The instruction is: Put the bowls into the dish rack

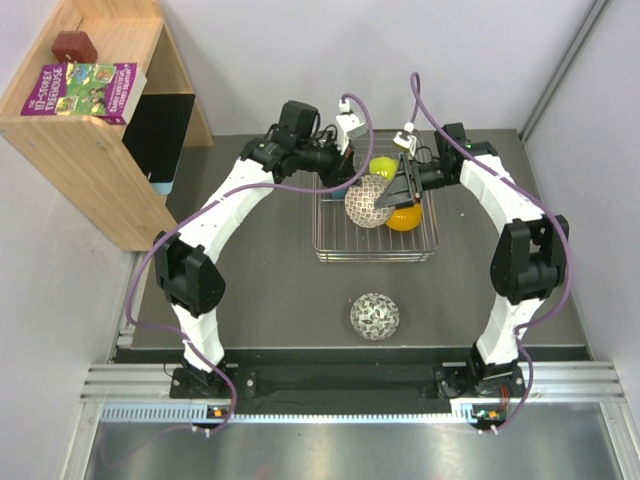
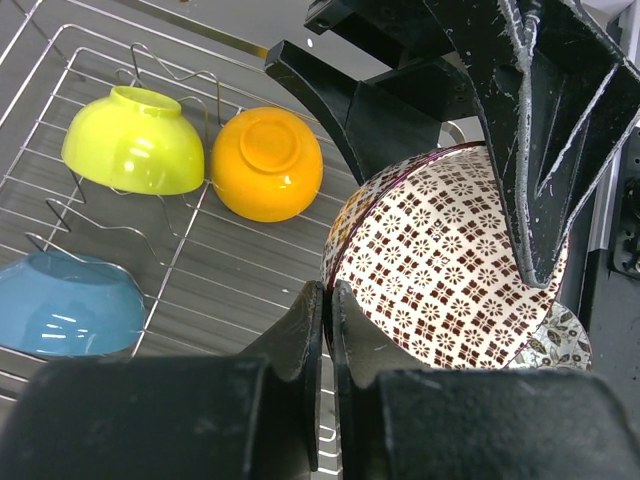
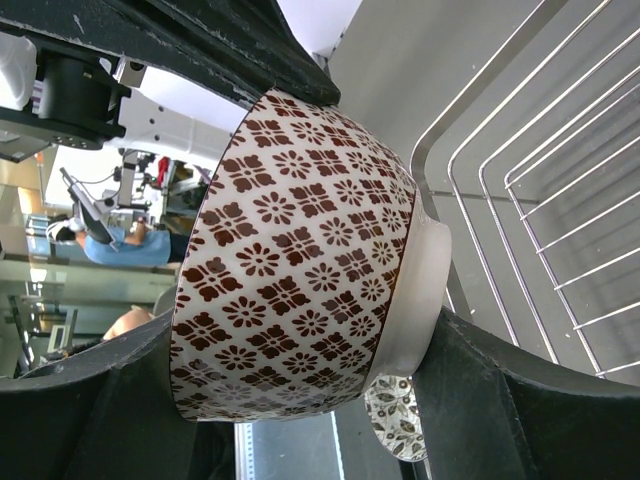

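The white bowl with brown lattice pattern (image 1: pixel 366 201) hangs on its side above the silver wire dish rack (image 1: pixel 375 257). My left gripper (image 2: pixel 328 290) is shut on its rim. My right gripper (image 3: pixel 300 340) spans it from rim to white foot, and both fingers touch it. In the left wrist view the yellow-green bowl (image 2: pixel 135 140), orange bowl (image 2: pixel 267 162) and blue bowl (image 2: pixel 65 305) lie upside down in the rack (image 2: pixel 250 290). The top view shows the yellow-green (image 1: pixel 382 165) and orange (image 1: pixel 404 218) bowls. The pinkish-red bowl is out of view.
A second patterned bowl (image 1: pixel 375 316), grey-white with leaf marks, sits on the table in front of the rack. A wooden shelf (image 1: pixel 90 130) with a book stands at the far left. Walls close in the back and right.
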`<state>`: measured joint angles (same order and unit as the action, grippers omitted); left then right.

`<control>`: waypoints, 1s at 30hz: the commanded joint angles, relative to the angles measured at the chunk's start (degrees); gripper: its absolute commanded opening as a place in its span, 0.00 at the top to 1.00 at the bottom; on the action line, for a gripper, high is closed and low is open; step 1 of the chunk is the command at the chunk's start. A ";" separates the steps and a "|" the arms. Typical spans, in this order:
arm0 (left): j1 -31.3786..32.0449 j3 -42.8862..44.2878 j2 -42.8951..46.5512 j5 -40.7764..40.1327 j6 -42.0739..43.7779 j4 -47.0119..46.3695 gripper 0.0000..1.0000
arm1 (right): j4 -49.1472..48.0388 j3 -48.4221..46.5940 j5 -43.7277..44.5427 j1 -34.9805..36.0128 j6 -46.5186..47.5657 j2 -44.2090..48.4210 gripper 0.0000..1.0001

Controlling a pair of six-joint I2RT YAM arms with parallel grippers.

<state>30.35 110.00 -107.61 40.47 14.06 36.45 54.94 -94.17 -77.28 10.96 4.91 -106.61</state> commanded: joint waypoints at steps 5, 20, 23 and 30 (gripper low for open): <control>0.33 0.57 0.56 2.94 -0.44 -3.58 0.66 | -2.29 -0.84 -3.15 1.08 0.90 0.61 0.89; 0.15 1.10 0.21 0.06 -2.37 -4.63 0.11 | -5.63 0.74 3.00 1.17 -2.53 0.96 1.00; -0.46 1.01 0.03 -1.71 -4.04 -5.86 0.01 | -6.51 1.27 4.58 1.08 -3.41 1.14 1.00; -4.41 -0.04 1.61 -1.18 -10.10 -9.90 0.01 | -7.04 1.27 8.28 1.08 -4.29 1.23 1.00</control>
<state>28.73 110.00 -107.63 39.33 8.47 32.64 50.61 -91.85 -68.82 11.49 1.21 -106.61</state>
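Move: The patterned bowl hangs between both hands over the dish rack: its middle is about 4 cm to the right of the left hand's pinch and 4 cm nearer the bases, 2 cm lower. From the right hand, the free front-left part of the rack lies some 7 cm left, level with it, roughly 13 cm below. Also about 12 cm below that hand, the orange bowl is 6 cm right and 1 cm ahead, the green bowl 13 cm ahead and 1 cm right, the blue bowl 9 cm ahead and 11 cm left. The left fingers let go of the patterned bowl's rim, opening from nearly shut to fully wide, and then the hand starts away from it, about 2 cm forward and slightly up. The right gripper keeps the bowl clasped and takes it down about 3 cm towards the rack, with 1 cm forward, its fingertips tipping down a few degrees. ##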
